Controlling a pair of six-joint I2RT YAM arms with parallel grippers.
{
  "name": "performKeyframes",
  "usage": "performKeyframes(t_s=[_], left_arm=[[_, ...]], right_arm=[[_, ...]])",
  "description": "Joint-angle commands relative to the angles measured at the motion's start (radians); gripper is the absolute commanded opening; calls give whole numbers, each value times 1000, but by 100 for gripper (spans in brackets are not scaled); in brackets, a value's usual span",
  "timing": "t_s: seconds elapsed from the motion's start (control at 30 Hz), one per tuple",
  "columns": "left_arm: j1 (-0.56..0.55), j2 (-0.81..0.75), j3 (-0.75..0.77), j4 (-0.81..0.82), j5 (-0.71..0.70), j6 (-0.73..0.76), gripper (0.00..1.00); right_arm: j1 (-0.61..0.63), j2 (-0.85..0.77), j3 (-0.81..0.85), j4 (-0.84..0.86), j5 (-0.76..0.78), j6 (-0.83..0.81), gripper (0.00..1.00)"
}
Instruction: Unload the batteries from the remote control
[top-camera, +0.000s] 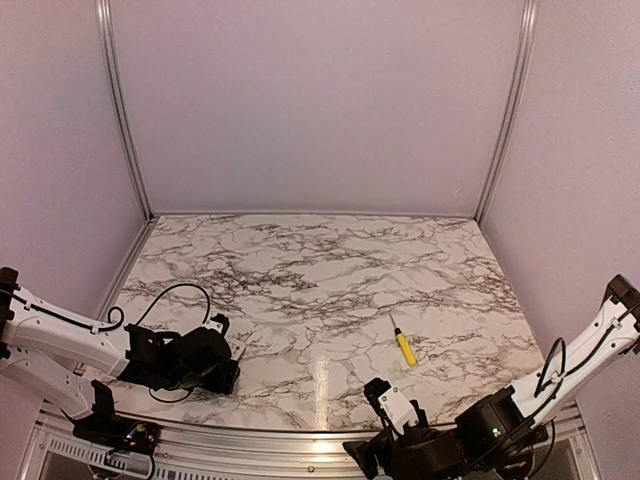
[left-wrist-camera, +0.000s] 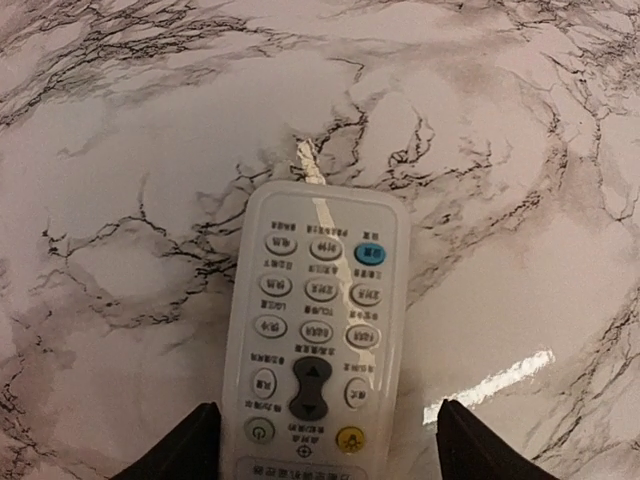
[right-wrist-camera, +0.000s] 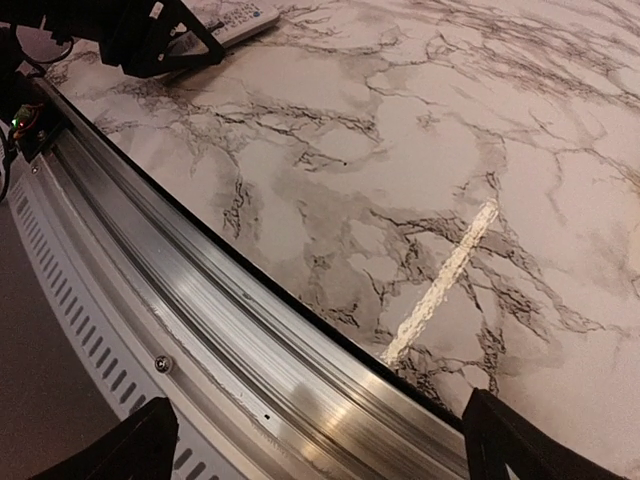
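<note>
The remote control (left-wrist-camera: 318, 330) lies face up on the marble table (top-camera: 320, 270), white front and buttons showing. Its back is underneath, and the batteries are hidden. My left gripper (left-wrist-camera: 325, 420) straddles the remote's near end, open. Its left finger (left-wrist-camera: 195, 445) sits close to the remote's edge, and its right finger (left-wrist-camera: 470, 445) stands a gap away. In the top view the left gripper (top-camera: 225, 365) is low at the front left, with a bit of the remote (top-camera: 237, 347) poking out. My right gripper (right-wrist-camera: 320, 440) hangs open and empty over the table's front rail (right-wrist-camera: 250, 340).
A yellow-handled screwdriver (top-camera: 404, 346) lies on the table at the front right, ahead of the right gripper (top-camera: 392, 400). Pale walls with metal corner posts (top-camera: 125, 110) enclose the table on three sides. The right wrist view shows the left gripper (right-wrist-camera: 160, 40) and remote (right-wrist-camera: 245, 20) at its top left.
</note>
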Motion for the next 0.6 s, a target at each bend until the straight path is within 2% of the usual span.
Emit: performKeyframes(t_s=[0.0,0.3,0.57], left_arm=[[-47,53,5,10,-19,-30,72],[-104,104,34,14,-74,-48,44],[-110,54,30,52,-62,0,33]], right_arm=[[36,30,33,-127,122,232,99],[41,12,-21,-49,119,230,99],[38,-96,-56,5,146,138,99]])
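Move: Just about under the left hand, between its half-open fingers, lies the remote control, its middle roughly 1 cm ahead and 2 cm below, with the left finger the closer of the two to its side. The yellow screwdriver is about 34 cm to this hand's right and some 5 cm farther out. From the right hand the remote control lies roughly 17 cm ahead, 26 cm to the left and 8 cm lower. Closing on the remote control, the left hand first sinks about 1 cm while easing back a little, so the fingertips straddle both long edges; the fingers narrow until they stop against the sides, the squeeze building. Low over the table, it shifts about 1 cm to the right and slightly farther back, dragging the pinched remote along. ##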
